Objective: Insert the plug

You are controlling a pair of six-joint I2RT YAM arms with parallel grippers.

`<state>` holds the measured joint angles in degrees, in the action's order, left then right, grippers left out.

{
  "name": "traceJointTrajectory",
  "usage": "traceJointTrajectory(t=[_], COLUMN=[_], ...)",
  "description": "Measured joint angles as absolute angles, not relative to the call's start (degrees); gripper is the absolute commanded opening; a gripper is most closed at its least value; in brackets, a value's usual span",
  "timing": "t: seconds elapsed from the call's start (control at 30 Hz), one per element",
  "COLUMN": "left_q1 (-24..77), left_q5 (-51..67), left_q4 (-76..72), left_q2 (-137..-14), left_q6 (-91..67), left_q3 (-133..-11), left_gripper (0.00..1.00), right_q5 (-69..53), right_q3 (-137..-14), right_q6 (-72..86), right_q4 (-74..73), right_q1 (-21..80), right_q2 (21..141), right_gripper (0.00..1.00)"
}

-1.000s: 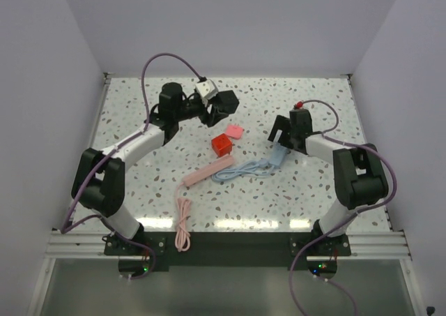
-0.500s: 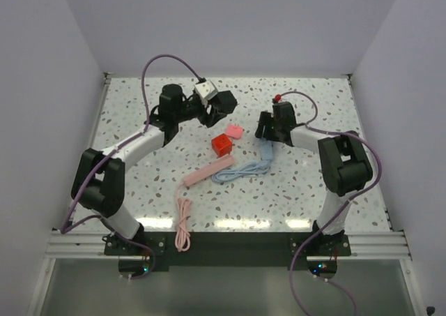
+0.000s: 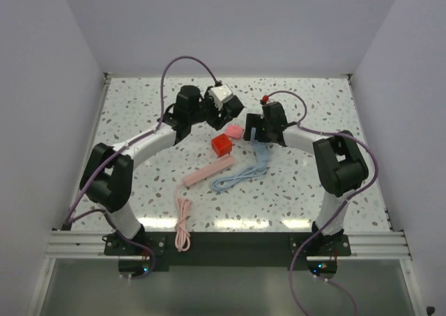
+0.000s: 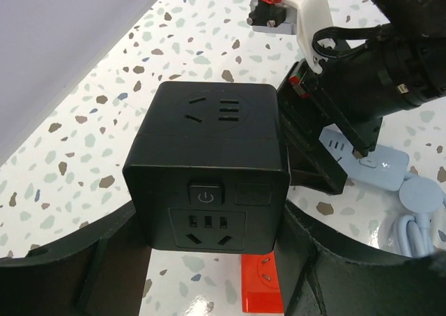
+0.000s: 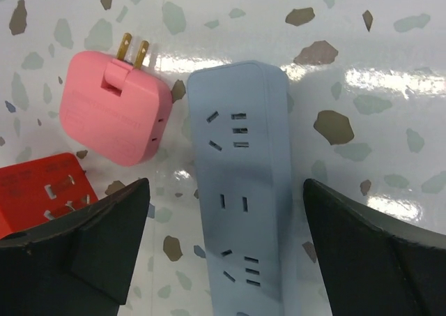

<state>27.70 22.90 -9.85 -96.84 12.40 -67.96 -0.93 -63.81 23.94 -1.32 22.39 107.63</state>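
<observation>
A pink plug [image 5: 115, 117] with two brass prongs lies flat on the table, also in the top view [image 3: 235, 131]. My right gripper [image 5: 226, 246] is open and hovers over a light blue power strip [image 5: 240, 183], one finger on each side of it and not touching. The pink plug is just left of the strip's far end. My left gripper [image 4: 209, 260] is shut on a black cube socket [image 4: 209, 169] and holds it above the table, close to the right gripper [image 3: 256, 131]. In the top view the left gripper [image 3: 226, 109] is behind the plug.
A red cube socket [image 3: 221, 145] sits just in front of the pink plug. A pink power strip [image 3: 209, 171] with a coiled pink cable [image 3: 182, 222] lies nearer the bases. The blue strip's cable [image 3: 237, 178] loops toward the centre. White walls enclose the table.
My right gripper moved left together with the blue strip, to beside the pink plug. My left arm carried the black cube rightward toward the centre.
</observation>
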Motion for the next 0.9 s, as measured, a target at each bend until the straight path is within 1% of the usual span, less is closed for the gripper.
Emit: traceJointTrajectory(t=[0.07,0.2,0.4,0.5,0.63,0.77,0.9], left_q1=[28.9,29.6,29.6,29.6,30.0,30.8,32.2], left_q5=[21.3,19.9,19.2,19.2,18.0,16.3,15.4], left_q4=[-8.4,-2.9,9.3,16.4,27.0,32.6,37.0], left_q2=[-98.5,-101.1,-106.3,-110.0,-117.0,-119.3,-120.7], left_q6=[13.1,14.8,19.4,22.3,25.6,27.0,27.7], left_q3=[-69.6,-74.1,-88.0,-96.1,-108.5,-110.1,-110.2], left_gripper=[0.00,0.00,0.00,0.00,0.00,0.00,0.00], right_q5=[-1.0,0.7,2.0,2.0,-0.3,-2.7,-3.7], right_q3=[-63.8,-63.7,-60.2,-60.1,-60.5,-62.5,-65.8], right_q6=[23.2,21.3,20.8,20.7,20.8,20.9,20.9], right_q4=[-3.0,-6.5,-6.5,-5.4,-4.9,-4.9,-4.8], right_q1=[22.0,19.9,13.3,12.3,12.5,12.5,12.5], right_q2=[107.1,103.8,91.6,88.8,89.9,92.7,96.3], right_gripper=[0.99,0.99,0.99,0.99,0.99,0.98,0.93])
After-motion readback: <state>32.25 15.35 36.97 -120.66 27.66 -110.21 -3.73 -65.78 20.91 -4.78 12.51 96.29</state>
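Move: The light blue power strip lies flat between the right hand's open fingers, its middle some 3 cm back of that hand and 2 cm below. The pink plug is about 8 cm left of the right hand and 2 cm ahead. From the left hand, gripping the black plug cube, the strip's middle is roughly 11 cm right, 3 cm back and 18 cm below; the red block is some 3 cm back and 2 cm left, 17 cm below. The black plug cube, still gripped by the left hand, dips slightly, swings about 5 cm forward, then draws back some 2.5 cm while sinking towards the strip and drifting right, the fingers tipping nearly 30 degrees steeper down. The right hand, already open, clears the strip, going up and to the right about 10 cm each, then eases a little forward and back left. ##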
